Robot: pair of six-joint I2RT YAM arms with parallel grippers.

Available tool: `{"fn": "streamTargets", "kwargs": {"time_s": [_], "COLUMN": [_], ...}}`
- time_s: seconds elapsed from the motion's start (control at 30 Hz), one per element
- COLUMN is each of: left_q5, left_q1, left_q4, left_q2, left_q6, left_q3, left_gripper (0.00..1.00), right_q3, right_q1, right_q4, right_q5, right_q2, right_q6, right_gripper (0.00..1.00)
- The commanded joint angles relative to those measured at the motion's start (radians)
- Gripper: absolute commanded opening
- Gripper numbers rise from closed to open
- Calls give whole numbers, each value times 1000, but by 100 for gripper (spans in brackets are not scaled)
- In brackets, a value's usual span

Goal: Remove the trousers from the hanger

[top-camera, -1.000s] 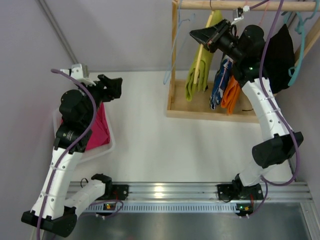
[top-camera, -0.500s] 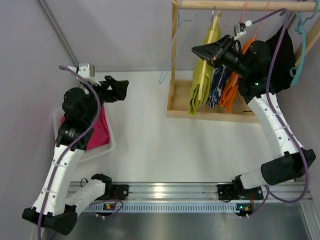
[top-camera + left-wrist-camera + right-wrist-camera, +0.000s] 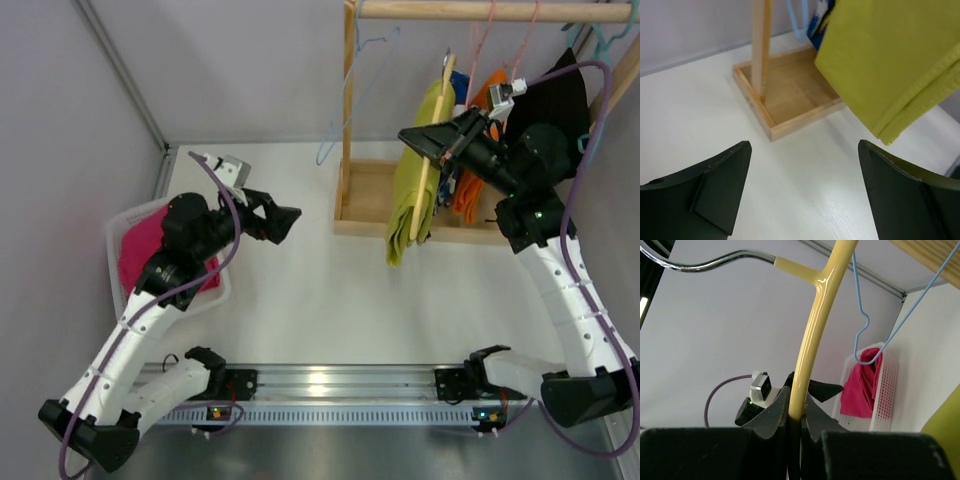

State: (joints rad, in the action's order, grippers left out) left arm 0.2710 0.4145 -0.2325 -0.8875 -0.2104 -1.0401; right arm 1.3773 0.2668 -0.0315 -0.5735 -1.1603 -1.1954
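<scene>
Lime yellow-green trousers hang folded over a yellow hanger, held out in front of the wooden rack. My right gripper is shut on the hanger's bar, and its metal hook stands free above. My left gripper is open and empty over the table, a short way left of the trousers, which hang above and to the right of its fingers. A magenta-pink pair of trousers lies in the white basket.
The wooden rack has a tray base, a corner post and a top rail. An empty light-blue wire hanger, orange cloth and a black garment hang there.
My right arm has drawn the hanger with the lime trousers down and forward from the rail. My left arm has swung from the basket toward the trousers, and its jaws have spread wider.
</scene>
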Motion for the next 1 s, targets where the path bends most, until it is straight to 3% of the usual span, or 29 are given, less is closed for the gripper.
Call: {"fn": "streamTargets", "kwargs": {"time_s": [0.0,0.2,0.47,0.73,0.97], "left_q5": [-56,-150,-459,-481,-513], "left_q1": [160,374,708,770,768], "left_q4": [59,174,526,775,849], "left_q2": [-5,-76,-175,-382,-498], "left_q6": [75,198,391,388,401], "left_q3": [25,40,141,126,42], "left_gripper": [94,96,97,98,96], "right_q3": [22,-20,-32,-15,-24], "right_q1": [12,12,12,11,9], "right_q4": [167,99,36,-1,19], "right_q5": [-2,-14,20,29,18], "right_q2": [99,155,194,226,243], "right_q6": [31,39,51,69,42], "right_gripper": [0,0,0,0,0]}}
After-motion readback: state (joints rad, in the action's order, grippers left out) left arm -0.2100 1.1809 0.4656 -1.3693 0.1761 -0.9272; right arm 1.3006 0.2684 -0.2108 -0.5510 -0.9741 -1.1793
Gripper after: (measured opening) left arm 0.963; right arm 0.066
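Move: The yellow-green trousers hang with their middle about 28 cm to the left hand's right, 5 cm ahead and some 3 cm above it. From the right hand, which already grips their yellow hanger, they are about 11 cm below, 2 cm back and 1 cm left. Beyond them, the blue-white trousers hang roughly 18 cm ahead of the left hand, 31 cm right and 4 cm higher. The empty blue hanger is also 18 cm ahead, but 14 cm right and 12 cm up. The trousers' lower end is what the wide-open left hand goes for: it sweeps some 23 cm right, sinking about 7 cm and drawing back before easing 2–3 cm forward again, with fingers tipping up about 20 degrees and turning clockwise. Its fingers come to straddle the hanging cloth, unclosed. The right hand keeps its grip on the hanger and pulls it about 5 cm back from the rack. ##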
